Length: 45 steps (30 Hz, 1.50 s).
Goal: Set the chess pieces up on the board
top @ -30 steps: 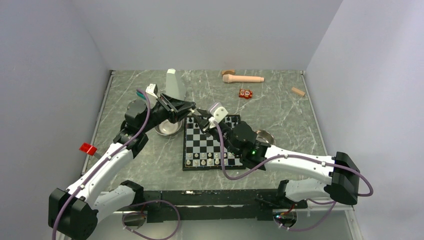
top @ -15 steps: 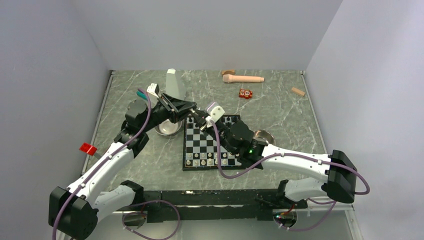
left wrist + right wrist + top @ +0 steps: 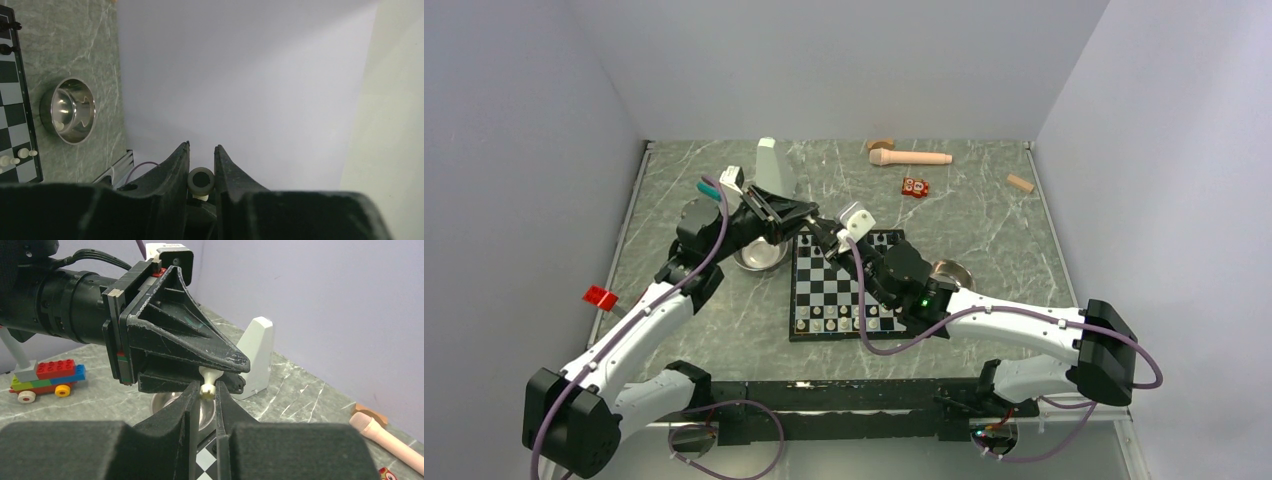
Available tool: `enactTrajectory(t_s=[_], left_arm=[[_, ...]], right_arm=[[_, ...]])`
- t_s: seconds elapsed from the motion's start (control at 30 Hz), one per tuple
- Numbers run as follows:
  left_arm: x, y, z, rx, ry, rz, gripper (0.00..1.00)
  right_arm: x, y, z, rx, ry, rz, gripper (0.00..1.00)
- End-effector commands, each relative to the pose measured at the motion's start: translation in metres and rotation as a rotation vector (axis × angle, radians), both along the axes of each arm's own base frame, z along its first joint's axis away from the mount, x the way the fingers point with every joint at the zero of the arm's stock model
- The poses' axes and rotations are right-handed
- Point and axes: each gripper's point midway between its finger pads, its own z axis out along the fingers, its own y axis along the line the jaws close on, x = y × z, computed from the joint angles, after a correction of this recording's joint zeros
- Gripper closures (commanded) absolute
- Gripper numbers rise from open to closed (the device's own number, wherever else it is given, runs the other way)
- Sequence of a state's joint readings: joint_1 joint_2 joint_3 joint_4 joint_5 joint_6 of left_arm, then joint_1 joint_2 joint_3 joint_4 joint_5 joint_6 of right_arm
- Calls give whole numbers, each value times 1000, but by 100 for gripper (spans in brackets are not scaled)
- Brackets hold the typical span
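A cream chess piece hangs in the air over the far left corner of the board. My left gripper is shut on its base, whose round underside shows between the black fingers. My right gripper meets it from the opposite side, and its two fingertips press on the piece's notched head. In the top view the right gripper sits tip to tip with the left. White chess pieces stand in the board's near rows. The board's edge shows in the left wrist view.
One steel bowl sits left of the board under the left gripper, another to its right. A white wedge, a wooden pestle, a red toy and a wooden block lie farther back. A red block lies at the left edge.
My right gripper has stayed at the left gripper's tips, and its jaws have narrowed onto the piece's head. The left arm shifted only slightly.
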<state>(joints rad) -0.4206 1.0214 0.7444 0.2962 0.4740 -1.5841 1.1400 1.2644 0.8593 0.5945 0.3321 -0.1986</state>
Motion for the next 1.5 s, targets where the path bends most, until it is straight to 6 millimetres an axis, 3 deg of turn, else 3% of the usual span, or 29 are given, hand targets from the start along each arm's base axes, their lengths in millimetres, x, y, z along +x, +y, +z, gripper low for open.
enactTrajectory(t_s=[0.0,0.13,0.3,0.33,0.53,0.67,0.77,0.93,1.03,1.23,1.47], left_arm=[[-6,-4,11,-28,-44,-29,67],[-4,-2,6,-11,-39,-17,43],[11,20,-9,53,-45,48,27],[18,30,-12,78,-46,75,26],[38,76,-42,433,-127,145,24],[40,106,-46,684,-183,198,23],[37,121,-38,786,-252,253,23],[32,151,-34,979,-324,341,20],[30,166,-47,1078,-322,360,18],[28,170,-79,1132,-295,328,14],[30,167,-89,1110,-297,328,16]], right_arm=[[-4,2,29,93,-9,18,100],[-7,-4,29,106,22,23,100],[-9,-29,19,133,178,-43,100],[-6,-38,18,151,234,-73,100],[18,-104,-45,29,744,-307,100],[14,-148,-71,-80,948,-447,100],[1,-171,-96,-184,1101,-520,100],[-27,-172,-137,-310,1329,-488,100],[-36,-178,-165,-370,1411,-529,100],[-57,-178,-216,-471,1558,-499,100],[-65,-180,-251,-480,1597,-502,100]])
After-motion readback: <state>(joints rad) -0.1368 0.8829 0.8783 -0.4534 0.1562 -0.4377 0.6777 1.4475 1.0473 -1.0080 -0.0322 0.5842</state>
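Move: Close in front of the near right corner, in plan, the right hand holds a white piece high up: the empty back-rank squares are about 5 cm back, 16 cm right and 27 cm below. The nearest standing back-rank piece is some 5 cm left of them; the right bowl lies about 3 cm ahead and 27 cm right of the hand. From the left hand, the squares are roughly 7 cm back, 18 cm right; the left bowl is 10 cm ahead, 13 cm left. Opening its fingers first, the left hand lets go of the white piece, then pulls away about 16 cm left and sinks 10 cm, rolling its fingers forward and down. The right hand keeps its pinch and swings some 19 cm right, arcing slightly forward, then dropping about 24 cm and drawing back towards the near right corner, its fingers tipping through roughly 90 degrees to point down. ##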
